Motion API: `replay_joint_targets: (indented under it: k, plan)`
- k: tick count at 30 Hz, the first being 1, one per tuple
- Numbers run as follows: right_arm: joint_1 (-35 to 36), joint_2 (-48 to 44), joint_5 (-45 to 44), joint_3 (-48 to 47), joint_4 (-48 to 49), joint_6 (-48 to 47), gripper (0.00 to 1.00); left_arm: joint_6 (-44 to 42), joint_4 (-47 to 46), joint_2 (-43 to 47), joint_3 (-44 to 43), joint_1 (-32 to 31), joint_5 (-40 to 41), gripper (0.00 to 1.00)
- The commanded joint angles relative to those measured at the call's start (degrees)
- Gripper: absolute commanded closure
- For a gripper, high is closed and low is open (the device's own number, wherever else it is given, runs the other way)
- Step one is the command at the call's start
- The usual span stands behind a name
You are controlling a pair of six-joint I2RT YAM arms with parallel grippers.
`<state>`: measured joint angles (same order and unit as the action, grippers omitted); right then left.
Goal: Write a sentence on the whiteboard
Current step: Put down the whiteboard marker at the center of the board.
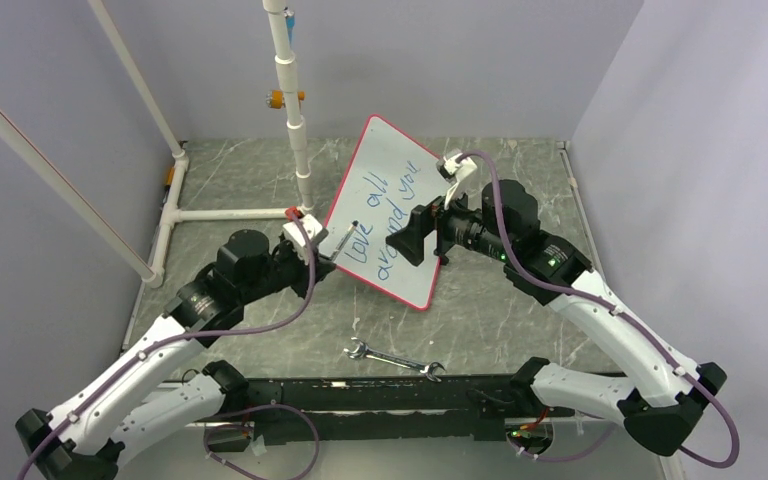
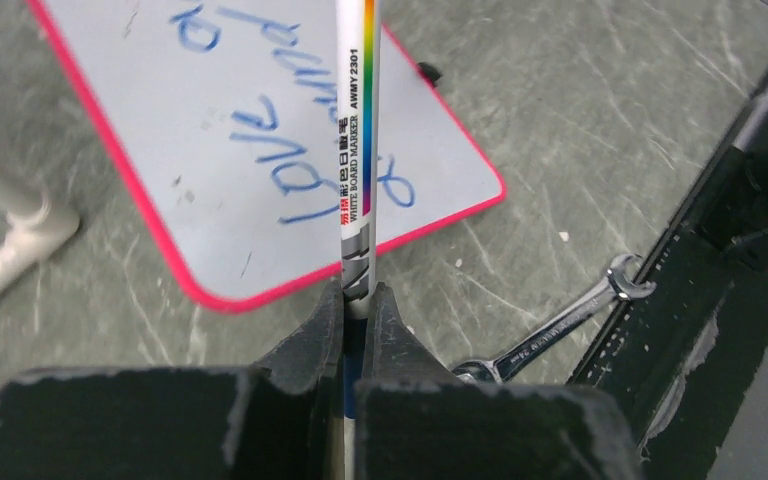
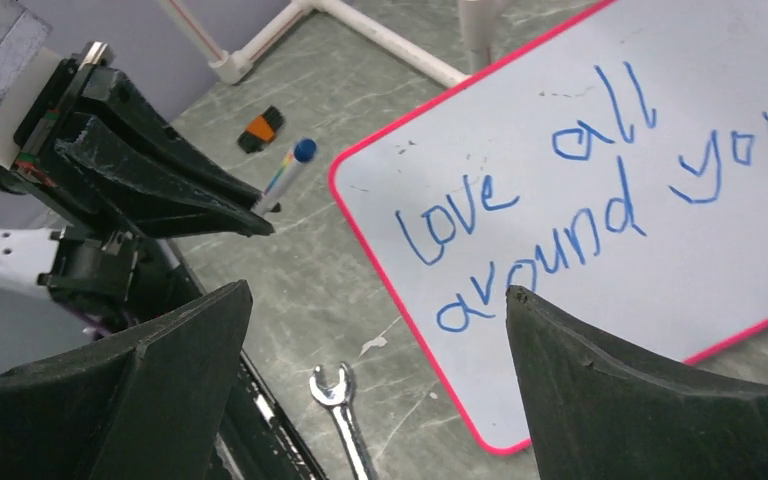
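The whiteboard lies slanted on the table, red-rimmed. The sentence "love all around you" is on it in blue, two lines. My left gripper sits at the board's left edge, shut on a white marker with a rainbow stripe. The marker sticks out over the board near the word "love". My right gripper is wide open and holds nothing; it hovers above the board's right side, and the sentence shows between its fingers. The marker's blue end also shows there.
A steel wrench lies on the table just ahead of the arm bases, also seen in the wrist views. A white pipe frame stands to the left of the board. A small orange-and-black piece lies by the pipe.
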<state>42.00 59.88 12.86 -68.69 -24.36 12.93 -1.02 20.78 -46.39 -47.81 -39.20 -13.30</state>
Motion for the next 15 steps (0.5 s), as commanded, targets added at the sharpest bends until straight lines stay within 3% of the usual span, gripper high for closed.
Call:
replay_joint_targets:
  k: [1,9,15]
  plan:
    - [-0.41,-1.17,-6.05,0.99,0.52,1.0,0.0,12.89,-0.25,4.66,3.22,0.0,12.56,1.0]
    - [-0.44,-2.48,-9.03,2.32,2.38,2.49,0.0,28.69,15.13,13.16,4.58,0.0,36.7,1.0]
    - [-0.45,-2.57,-11.66,2.97,1.84,3.53,0.0,35.12,16.23,14.51,10.96,0.0,36.93,1.0]
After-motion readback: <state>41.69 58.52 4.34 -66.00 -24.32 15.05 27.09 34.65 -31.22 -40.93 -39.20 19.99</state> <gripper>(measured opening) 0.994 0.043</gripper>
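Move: The left fingers already hold the marker by its blue end. The bare table left of the whiteboard, where they head, is about 12 cm to the left, 3 cm ahead and 22 cm below; the whiteboard's middle is some 20 cm ahead and 12 cm right, the pipe corner about 20 cm ahead and 10 cm left, the wrench roughly 16 cm back and 13 cm right. From the empty right hand that bare spot lies about 27 cm left, level fore and aft, 31 cm below. Keeping its pinch on the marker's blue end, the left hand carries it left, away from the whiteboard and over the bare table, about 10 cm, sinking some 4 cm as it turns roughly 40 degrees counter-clockwise, so that the marker comes to point forward. The open right hand drifts about 3 cm right, forward and down, touching nothing. ##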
